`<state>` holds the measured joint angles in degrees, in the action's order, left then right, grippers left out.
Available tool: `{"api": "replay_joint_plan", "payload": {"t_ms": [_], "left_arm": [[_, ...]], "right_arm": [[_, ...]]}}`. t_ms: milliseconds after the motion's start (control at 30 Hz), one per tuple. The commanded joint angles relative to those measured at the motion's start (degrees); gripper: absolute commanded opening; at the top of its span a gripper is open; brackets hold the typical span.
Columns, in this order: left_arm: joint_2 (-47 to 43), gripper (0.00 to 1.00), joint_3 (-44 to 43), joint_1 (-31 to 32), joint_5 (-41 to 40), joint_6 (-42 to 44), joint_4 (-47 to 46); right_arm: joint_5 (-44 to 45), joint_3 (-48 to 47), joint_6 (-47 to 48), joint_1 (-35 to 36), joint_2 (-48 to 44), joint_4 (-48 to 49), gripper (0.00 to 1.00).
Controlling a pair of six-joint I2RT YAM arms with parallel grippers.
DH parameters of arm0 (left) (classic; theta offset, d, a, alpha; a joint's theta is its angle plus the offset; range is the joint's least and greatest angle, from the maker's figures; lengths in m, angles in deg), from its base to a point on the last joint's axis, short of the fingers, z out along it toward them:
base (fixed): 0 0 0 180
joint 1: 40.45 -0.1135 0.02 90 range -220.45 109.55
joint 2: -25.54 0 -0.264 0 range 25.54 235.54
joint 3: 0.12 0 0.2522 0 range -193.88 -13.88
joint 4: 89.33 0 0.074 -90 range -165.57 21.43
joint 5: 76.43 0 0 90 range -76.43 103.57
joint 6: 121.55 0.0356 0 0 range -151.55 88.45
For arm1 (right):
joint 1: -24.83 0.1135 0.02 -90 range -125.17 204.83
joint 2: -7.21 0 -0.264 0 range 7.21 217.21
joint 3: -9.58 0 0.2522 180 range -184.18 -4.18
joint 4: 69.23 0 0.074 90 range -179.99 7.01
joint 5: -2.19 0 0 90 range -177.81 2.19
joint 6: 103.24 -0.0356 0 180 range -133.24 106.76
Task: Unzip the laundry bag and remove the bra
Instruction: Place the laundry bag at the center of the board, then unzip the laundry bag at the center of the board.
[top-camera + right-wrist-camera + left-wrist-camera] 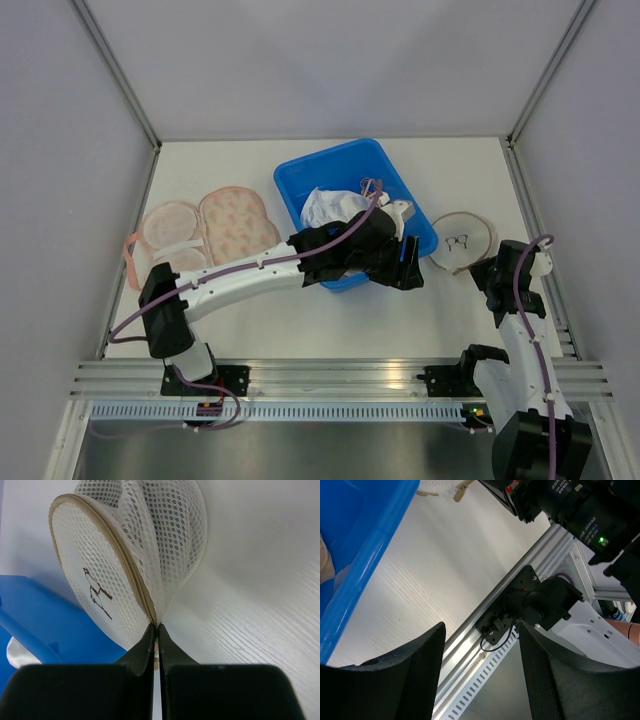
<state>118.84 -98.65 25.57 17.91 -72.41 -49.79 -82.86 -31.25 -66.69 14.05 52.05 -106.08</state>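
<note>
The round white mesh laundry bag point(462, 240) lies on the table right of the blue bin; in the right wrist view the laundry bag point(125, 555) bulges up, its beige zipper running down to my jaws. My right gripper point(156, 627) is shut on the bag's zipper end at its near edge, and in the top view the right gripper point(486, 268) sits at the bag's near-right rim. A pink padded bra point(210, 230) lies flat on the table at the far left. My left gripper point(405, 262) hovers by the bin's front corner; the left gripper point(481, 630) is open and holds nothing.
A blue bin point(395, 165) stands at the middle back with a white cloth point(330, 205) in it, and the bin's wall point(365, 545) fills the left of the left wrist view. The aluminium rail point(330, 378) with the arm bases runs along the near edge.
</note>
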Motion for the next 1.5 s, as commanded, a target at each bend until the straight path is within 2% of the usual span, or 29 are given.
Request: {"api": "replay_joint_plan", "payload": {"t_ms": [0, 200, 300, 333, 433, 500, 633, 800, 933, 1067, 1233, 1467], "left_arm": [[2.8, 0.65, -6.0, 0.6, -2.3, -1.0, -0.4], [7.6, 0.65, -9.5, 1.0, -1.6, 0.4, -0.5], [9.5, 0.65, -11.9, 1.3, -2.5, 2.0, -0.3], [10.3, 0.65, -12.4, 1.4, -3.0, 3.1, -0.1], [10.1, 0.64, -12.6, 1.9, -5.7, 4.7, 0.7], [9.0, 0.64, -11.1, 2.9, -8.1, 6.0, 0.9], [4.6, 0.64, -5.9, 4.8, -10.9, 6.8, 0.9], [0.2, 0.64, 0.2, 5.9, -9.4, 6.1, -2.0], [-3.6, 0.64, 4.6, 5.9, -7.4, 5.8, -4.1], [-8.6, 0.65, 8.3, 5.9, -5.1, 6.1, -4.4], [-14.9, 0.66, 12.4, 5.9, -4.8, 6.2, -5.9], [-16.1, 0.66, 13.0, 5.9, -1.9, 6.8, -6.4]], "right_arm": [[3.3, 0.9, -3.8, -0.5, -3.2, -2.9, 0.03], [2.7, 1.4, -3.0, -1.0, -5.3, -4.9, 0.06], [4.6, -0.1, -1.3, -1.0, -6.0, -7.1, 0.15], [4.2, -0.3, -0.2, -1.0, -6.2, -7.5, 0.24], [0.0, -0.6, 1.1, -0.9, -7.1, -7.4, 0.37], [-3.3, -0.4, 2.2, -1.0, -6.9, -7.8, 0.41], [-4.7, -1.1, 6.1, -0.9, -5.4, -10.3, 0.42], [-5.2, -0.6, 9.9, -0.9, -7.7, -12.0, 0.41], [-7.0, 1.8, 9.9, -0.9, -8.3, -9.9, 0.4], [-3.5, 3.6, 8.8, -0.9, -7.4, -10.0, 0.4], [-3.4, 6.9, 9.2, -0.9, -6.7, -3.6, 0.41], [-0.5, 8.0, 9.9, -0.9, -4.1, 1.6, 0.41]]}}
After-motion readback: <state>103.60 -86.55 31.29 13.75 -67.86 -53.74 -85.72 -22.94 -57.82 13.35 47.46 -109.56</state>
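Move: My right hand still pinches the zip end of the laundry bag; the bag's middle lies about 6 cm ahead, 2 cm to the left and 6 cm below. The blue box's middle is some 28 cm to this hand's left and 12 cm farther out. My empty left hand, high up, has the bag about 16 cm ahead, 15 cm to its right and 21 cm below, and the box 22 cm ahead and 10 cm to its left. I draw my right hand back a couple of centimetres, part the fingers to a little under half open and let go of the zip end, then ease back further and sink about 5 cm beside it, tipping slightly down and turning a bit counter-clockwise. My left hand, kept open, reaches 4 cm right, then swings back and left some 8 cm, away from the bag, dipping before it rises. ##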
